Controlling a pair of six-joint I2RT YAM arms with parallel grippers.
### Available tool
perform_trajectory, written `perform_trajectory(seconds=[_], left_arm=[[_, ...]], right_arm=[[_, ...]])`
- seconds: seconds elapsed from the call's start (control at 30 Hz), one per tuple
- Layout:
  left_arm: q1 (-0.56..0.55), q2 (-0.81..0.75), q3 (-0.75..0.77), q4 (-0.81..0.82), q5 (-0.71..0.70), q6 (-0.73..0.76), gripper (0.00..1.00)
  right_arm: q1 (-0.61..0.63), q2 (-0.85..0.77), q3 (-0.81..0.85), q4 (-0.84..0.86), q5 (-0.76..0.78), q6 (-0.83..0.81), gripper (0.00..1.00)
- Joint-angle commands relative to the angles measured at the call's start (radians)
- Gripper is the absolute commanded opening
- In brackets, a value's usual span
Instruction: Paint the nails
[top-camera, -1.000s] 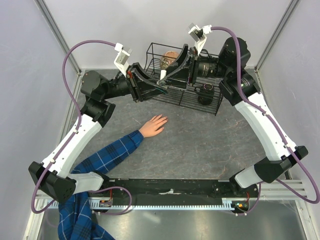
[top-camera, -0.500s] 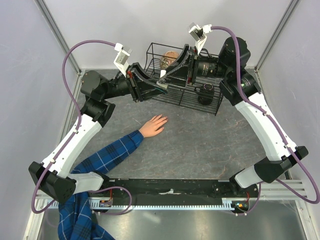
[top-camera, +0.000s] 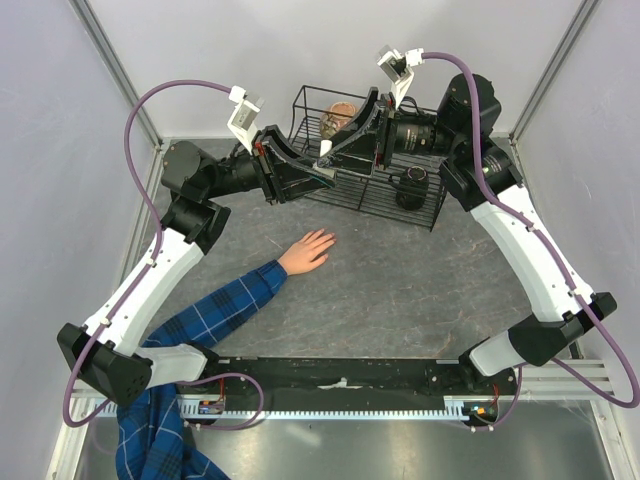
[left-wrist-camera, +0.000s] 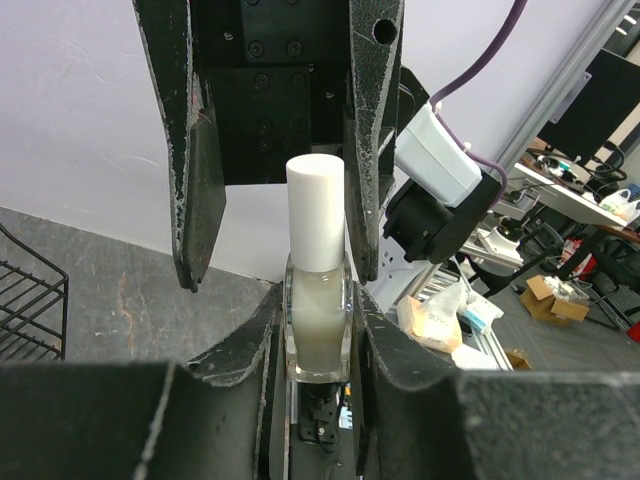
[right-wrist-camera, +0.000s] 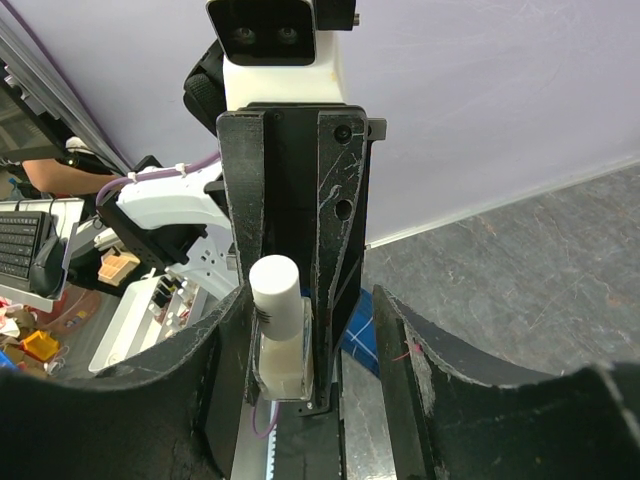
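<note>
A small clear bottle (left-wrist-camera: 318, 320) of pale polish with a white cap (left-wrist-camera: 317, 210) stands upright between the fingers of my left gripper (left-wrist-camera: 318, 300), which is shut on its glass body. Both grippers meet in the air in front of the wire basket in the top view. My right gripper (right-wrist-camera: 310, 300) is open around the cap (right-wrist-camera: 275, 290), which sits close to one finger with a gap to the other. The light skin-coloured hand (top-camera: 308, 250) lies flat on the table below, its blue plaid sleeve (top-camera: 215, 310) trailing to the near left. Its nails (top-camera: 328, 238) are too small to make out.
A black wire basket (top-camera: 432, 205) stands at the back of the table with a round tan-topped jar (top-camera: 335, 120) and a black round object (top-camera: 413, 185) inside. Grey walls and metal posts close in the table's sides.
</note>
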Motion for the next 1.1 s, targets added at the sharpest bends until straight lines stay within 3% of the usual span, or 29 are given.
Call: perform_trajectory(seconds=[0.0, 0.2, 0.27, 0.4, 0.5, 0.6, 0.63, 0.67, 0.7, 0.73, 0.8, 0.87, 0.93, 1.07], left_arm=[[0.005, -0.021, 0.019, 0.031, 0.027, 0.000, 0.02], [0.005, -0.028, 0.012, 0.019, 0.031, 0.016, 0.02], [0.005, -0.028, 0.013, 0.016, 0.033, 0.020, 0.02], [0.005, -0.032, 0.018, -0.002, 0.021, 0.037, 0.02], [0.005, -0.035, 0.035, -0.045, -0.030, 0.097, 0.02], [-0.004, -0.041, 0.082, -0.156, -0.201, 0.279, 0.02], [-0.028, -0.038, 0.122, -0.261, -0.267, 0.347, 0.02], [-0.050, -0.039, 0.137, -0.297, -0.427, 0.498, 0.02], [-0.079, -0.036, 0.159, -0.333, -0.537, 0.578, 0.02], [-0.150, -0.032, 0.170, -0.370, -0.750, 0.658, 0.02], [-0.215, -0.013, 0.202, -0.371, -0.867, 0.860, 0.02], [-0.315, 0.025, 0.220, -0.343, -0.976, 0.989, 0.02], [-0.363, 0.037, 0.213, -0.300, -1.024, 1.001, 0.02], [-0.375, 0.022, 0.162, -0.237, -0.992, 0.935, 0.02]], right_arm=[[0.002, -0.009, 0.041, 0.024, 0.008, -0.011, 0.58], [0.003, -0.005, 0.043, 0.024, 0.005, -0.010, 0.53], [0.002, -0.005, 0.041, 0.024, 0.005, -0.010, 0.46], [0.002, -0.003, 0.040, 0.007, 0.007, -0.019, 0.25], [0.010, -0.003, 0.041, -0.068, 0.044, -0.065, 0.03], [0.066, 0.026, 0.113, -0.313, 0.262, -0.242, 0.00], [0.098, 0.043, 0.197, -0.470, 0.360, -0.349, 0.00], [0.185, 0.082, 0.236, -0.531, 0.638, -0.381, 0.00], [0.241, 0.098, 0.266, -0.579, 0.801, -0.405, 0.00], [0.369, 0.107, 0.285, -0.616, 0.959, -0.414, 0.00], [0.471, 0.121, 0.274, -0.627, 1.451, -0.341, 0.00], [0.573, 0.156, 0.283, -0.651, 1.618, -0.286, 0.00], [0.629, 0.193, 0.335, -0.688, 1.803, -0.290, 0.00], [0.648, 0.219, 0.375, -0.700, 1.828, -0.264, 0.00]])
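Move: The polish bottle's white cap stands about 1 cm behind the right hand's fingertip centre, level with it sideways and in height, between the open fingers. From the left hand, which already holds the glass, the cap is straight up, some 3 cm. The model hand lies roughly 6 cm ahead and 6 cm left of the right hand, about 46 cm below; the wire rack roughly 37 cm ahead, 12 cm right and 42 cm below. The white cap gets pinched low down as the right fingers close around it almost in place, while the left keeps its grip on the glass. Then, quickly, both hands carry the bottle forward about 5–7 cm, towards the rack, veering slightly right at the end; the right swings some 65 degrees clockwise and the left some 40 counter-clockwise, until the fingers point much more forward. ##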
